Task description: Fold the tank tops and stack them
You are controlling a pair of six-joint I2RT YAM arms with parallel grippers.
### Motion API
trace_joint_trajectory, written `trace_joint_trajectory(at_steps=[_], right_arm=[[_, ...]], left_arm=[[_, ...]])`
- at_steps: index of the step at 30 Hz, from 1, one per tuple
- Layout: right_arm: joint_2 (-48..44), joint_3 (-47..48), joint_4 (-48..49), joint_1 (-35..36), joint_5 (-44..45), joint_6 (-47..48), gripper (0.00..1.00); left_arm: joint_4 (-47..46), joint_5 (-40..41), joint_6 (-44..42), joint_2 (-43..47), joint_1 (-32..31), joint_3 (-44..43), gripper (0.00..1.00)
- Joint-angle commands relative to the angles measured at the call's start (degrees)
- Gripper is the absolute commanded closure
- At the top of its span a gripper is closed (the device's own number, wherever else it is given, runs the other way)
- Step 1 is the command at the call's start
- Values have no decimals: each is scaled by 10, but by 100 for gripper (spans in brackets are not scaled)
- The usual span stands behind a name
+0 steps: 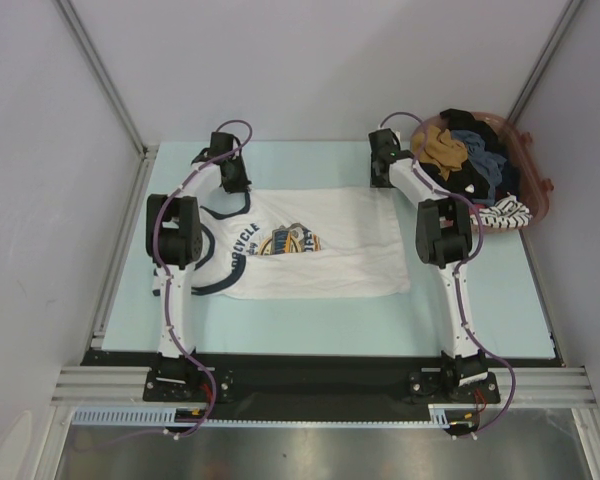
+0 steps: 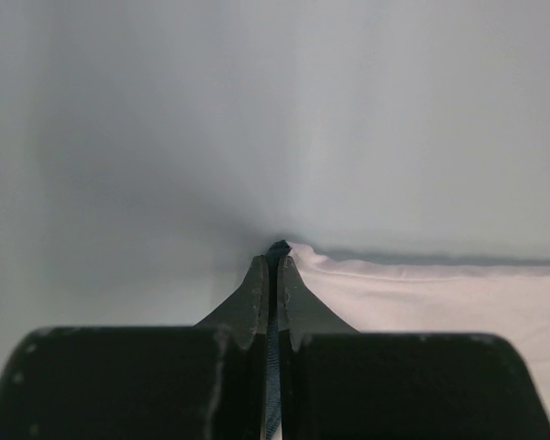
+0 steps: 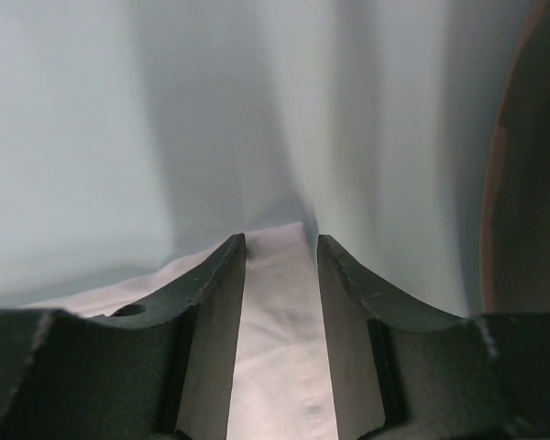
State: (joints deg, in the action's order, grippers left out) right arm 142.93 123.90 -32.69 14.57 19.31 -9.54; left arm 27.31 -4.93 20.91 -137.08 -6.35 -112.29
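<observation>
A white tank top (image 1: 320,262) with navy trim and a printed logo lies on the pale table, its near side folded over, straps to the left. My left gripper (image 1: 236,178) is at its far left corner, shut on the navy strap (image 2: 279,248), with white cloth (image 2: 440,293) trailing to the right. Over the far right corner of the top, my right gripper (image 1: 382,168) stands open. White cloth (image 3: 280,348) lies flat between its fingers, which do not press on it. In the right wrist view the gripper (image 3: 280,244) points at the table's far side.
A brownish basket (image 1: 536,178) at the back right holds a jumble of clothes (image 1: 458,155) in mustard, black, grey-blue and stripes. Its rim (image 3: 532,183) shows close to the right of my right gripper. Grey walls close in the table at the back and sides.
</observation>
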Motion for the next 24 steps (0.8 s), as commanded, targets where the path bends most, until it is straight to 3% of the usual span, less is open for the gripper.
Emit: trace_joint_trajectory(at_steps=[1, 7, 8, 9, 14, 17, 24], right_arm=[[14, 21, 5, -12, -40, -17, 57], [10, 0, 0, -15, -52, -40, 59], [3, -11, 11, -15, -53, -39, 72], [1, -16, 16, -14, -53, -39, 77], [-7, -2, 20, -12, -34, -24, 87], [2, 36, -5, -12, -23, -19, 100], [-55, -22, 38, -11, -20, -24, 100]], left_arm=[[4, -2, -16, 14, 8, -2, 100], [4, -2, -16, 14, 8, -2, 100], [4, -2, -16, 14, 8, -1, 100], [3, -1, -16, 15, 8, -1, 100], [-8, -9, -17, 18, 9, 2, 100], [-23, -28, -18, 27, 7, 15, 100], [-50, -3, -17, 78, 3, 59, 100]])
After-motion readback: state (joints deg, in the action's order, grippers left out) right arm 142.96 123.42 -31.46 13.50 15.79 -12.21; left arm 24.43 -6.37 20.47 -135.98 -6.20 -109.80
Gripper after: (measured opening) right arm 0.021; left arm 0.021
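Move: The white tank top's far right corner lies almost between the right fingertips, about 1 cm ahead and 1 cm below the hand point. From the right hand, the logo print lies some 25 cm left and 17 cm back; the laundry bin's middle is roughly 27 cm right and 2 cm ahead. The left hand already grips the dark-trimmed far left corner; from it, the right corner lies around 38 cm right and 2 cm ahead. Ease the right gripper barely 1 cm down and slightly forward onto the tank top's far right corner, rolling it about 5 degrees so its left side rises. Close its part-open fingers fully to pinch the corner, then let the hand come up a few millimetres. Keep the left gripper shut on its corner and nearly still. ##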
